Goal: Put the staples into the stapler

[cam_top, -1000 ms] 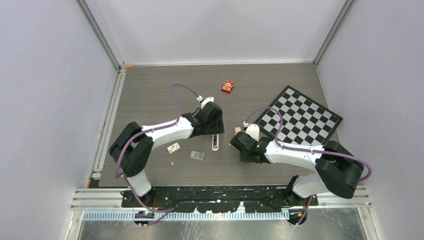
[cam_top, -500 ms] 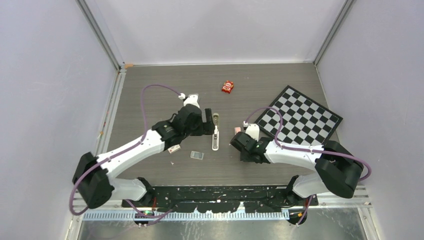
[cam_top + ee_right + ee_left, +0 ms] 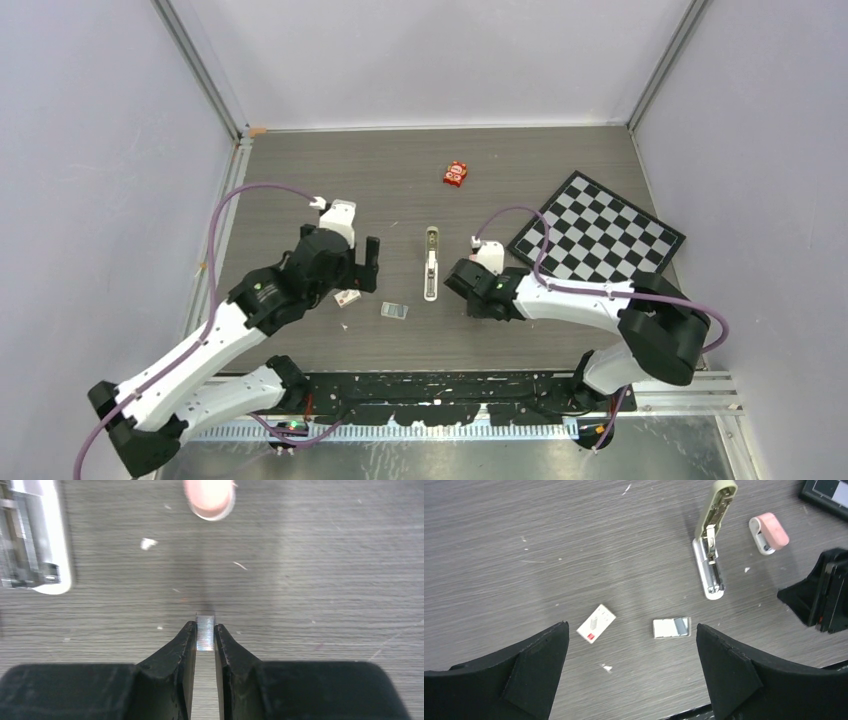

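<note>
The stapler (image 3: 430,265) lies swung open on the table, its olive top (image 3: 716,505) pointing away and its white base with the metal channel (image 3: 708,572) pointing toward me. My left gripper (image 3: 631,670) hangs open and empty over the table, left of the stapler (image 3: 360,270). My right gripper (image 3: 205,630) is shut on a small silvery block of staples (image 3: 205,632) just above the table, right of the stapler's near end (image 3: 35,545). In the top view the right gripper (image 3: 466,288) hides the staples.
A white-and-red card-like box (image 3: 596,623) and a small open white tray (image 3: 671,627) holding a grey block lie below the left gripper. A pink-and-white piece (image 3: 769,532) lies right of the stapler. A red packet (image 3: 456,174) is farther back; a chessboard (image 3: 600,235) at the right.
My left arm drew back left from the stapler and its jaws spread wide. The stapler now lies swung open. My right gripper shifted slightly left and closed a little.
</note>
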`<move>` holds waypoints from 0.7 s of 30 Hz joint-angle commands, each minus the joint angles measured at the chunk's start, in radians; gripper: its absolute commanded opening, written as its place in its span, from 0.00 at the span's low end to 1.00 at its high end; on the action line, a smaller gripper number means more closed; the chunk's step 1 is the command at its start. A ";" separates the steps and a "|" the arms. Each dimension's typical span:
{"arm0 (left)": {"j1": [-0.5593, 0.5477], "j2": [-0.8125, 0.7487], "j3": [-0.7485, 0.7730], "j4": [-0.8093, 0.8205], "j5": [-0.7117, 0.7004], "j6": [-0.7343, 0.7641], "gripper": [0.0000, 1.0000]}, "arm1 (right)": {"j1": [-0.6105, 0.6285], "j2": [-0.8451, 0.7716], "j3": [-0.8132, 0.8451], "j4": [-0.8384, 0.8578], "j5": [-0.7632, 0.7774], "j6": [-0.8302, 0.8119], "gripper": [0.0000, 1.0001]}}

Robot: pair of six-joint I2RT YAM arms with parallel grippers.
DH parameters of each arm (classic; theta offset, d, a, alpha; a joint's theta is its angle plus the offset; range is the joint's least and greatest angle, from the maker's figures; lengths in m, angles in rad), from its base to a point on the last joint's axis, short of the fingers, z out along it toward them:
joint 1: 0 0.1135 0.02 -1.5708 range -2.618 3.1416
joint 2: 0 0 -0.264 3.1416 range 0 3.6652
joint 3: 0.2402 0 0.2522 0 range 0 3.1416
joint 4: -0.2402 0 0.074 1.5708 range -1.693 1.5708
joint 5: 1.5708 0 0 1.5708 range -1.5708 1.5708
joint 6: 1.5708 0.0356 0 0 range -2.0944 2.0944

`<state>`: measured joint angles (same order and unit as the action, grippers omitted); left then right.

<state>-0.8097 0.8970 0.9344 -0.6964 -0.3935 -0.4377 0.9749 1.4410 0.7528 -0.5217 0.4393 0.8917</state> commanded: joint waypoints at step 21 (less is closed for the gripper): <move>-0.002 -0.434 -0.071 -0.027 -0.001 0.199 1.00 | 0.128 0.347 0.521 -0.075 0.159 0.098 0.24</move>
<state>-0.8097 0.4885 0.8734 -0.7937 -0.4259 -0.2729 1.0981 1.7710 1.2083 -0.5701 0.5278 0.9558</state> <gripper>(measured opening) 0.996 0.243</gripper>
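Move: The right hand, already holding a short strip of staples, is low over the table. The open stapler lies about 10 cm to its left, its middle some 9 cm ahead and its near end only 4 cm ahead, nearly level in height. The pink stapler stands about 10 cm straight ahead; the staple tray is roughly 17 cm left and 2 cm ahead. From the empty left hand, the stapler is 7 cm ahead, 16 cm right and 18 cm below. Leftward, about 12 cm, the right hand carries the pinched staple strip to the open stapler's near end, also going some 4 cm forward and, early on, about 4 cm up; the fingers keep their hold and it slows at the end. The empty left hand, wide open, draws away to the left, back and up, tipping its fingers up slightly. ##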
